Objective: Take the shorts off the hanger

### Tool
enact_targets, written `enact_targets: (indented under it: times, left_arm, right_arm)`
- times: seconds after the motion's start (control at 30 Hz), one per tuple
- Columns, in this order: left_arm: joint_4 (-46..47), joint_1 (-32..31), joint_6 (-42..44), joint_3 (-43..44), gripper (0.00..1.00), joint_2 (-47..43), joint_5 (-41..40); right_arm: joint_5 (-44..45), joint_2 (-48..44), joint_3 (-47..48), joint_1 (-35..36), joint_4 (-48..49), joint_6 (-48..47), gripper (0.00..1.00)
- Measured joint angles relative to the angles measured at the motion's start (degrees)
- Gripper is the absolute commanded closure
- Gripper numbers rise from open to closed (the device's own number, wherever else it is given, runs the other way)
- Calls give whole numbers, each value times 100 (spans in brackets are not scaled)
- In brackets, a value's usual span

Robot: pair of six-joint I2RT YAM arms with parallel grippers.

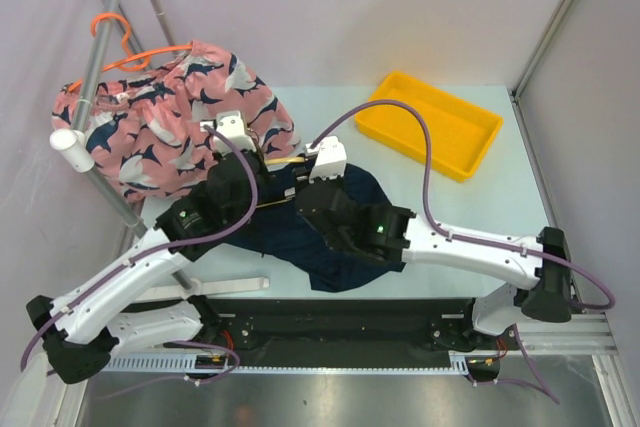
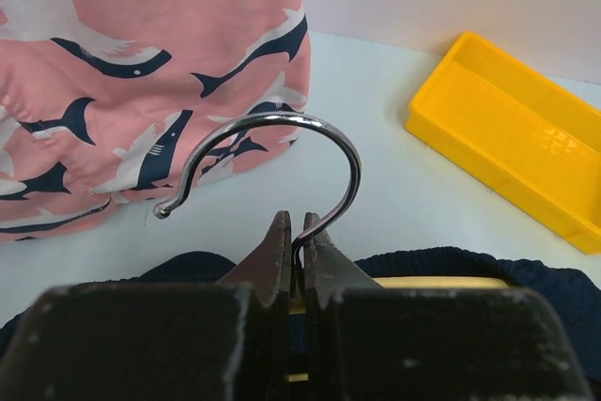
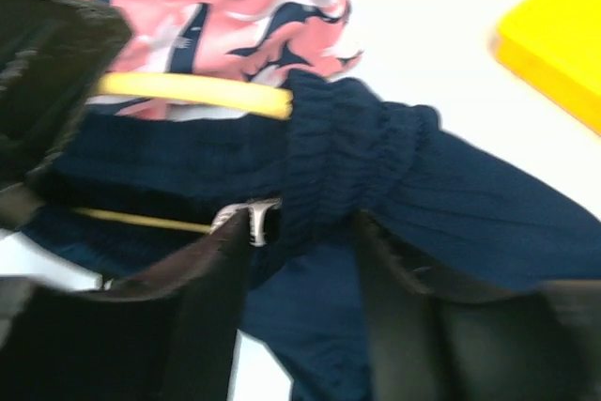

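The dark navy shorts hang in the air, their gathered waistband on a yellow hanger bar. My left gripper is shut on the stem of the hanger's metal hook. My right gripper is open, its fingers on either side of the waistband. The left finger touches a silver clip. From above, both grippers meet over the navy shorts. The pink shark-print shorts hang on an orange hanger at the far left.
A yellow tray sits at the table's far right corner. A grey rack pole slants along the left side, with the pink shorts bulging over the table's left edge, close behind the hook.
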Motion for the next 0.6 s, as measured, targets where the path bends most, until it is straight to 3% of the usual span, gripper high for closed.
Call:
enact_targets:
  times: [0.1,0.13,0.2,0.43,0.6]
  left_arm:
    - [-26,2,-13,-98,99,-157,9]
    - [-20,4,-44,-136,100,-214,26]
    - [2,4,-68,-205,100,-326,63]
    - [199,-17,-111,-505,100,-697,330]
    - [356,-24,-170,-577,100,-911,505]
  right_arm:
    - [391,188,109,35,-66,11,77]
    - [557,195,120,31,-116,72,91]
    - [743,190,168,7,-282,160,100]
    - [501,-380,114,-1043,-1530,1331,100]
    - [90,-1513,-704,-1690,-2052,1644,100]
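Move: The bunched waistband of the navy shorts, on the hanger's right arm, already lies between the right hand's half-open fingers, hardly 1 cm ahead and 1 cm lower. The metal hook's neck is some 10 cm to the left of that hand and 2 cm farther out. The yellow tray lies about 28 cm to the right, 22 cm ahead and 20 cm lower. From the left hand, pinching the hook's neck, the waistband fold is roughly 10 cm right, 2 cm back and 3 cm lower. The right fingers first shut on the bunched waistband of the navy shorts, then keep hold and draw it quickly to the right along the hanger's arm and away from the hook, about 16 cm in all with some 4 cm forward, the hand turning about 25 degrees clockwise. The left hand keeps its closed pinch on the hook's neck to hold the hanger against this pull, easing only about 2 cm back while its right side tips up slightly. ##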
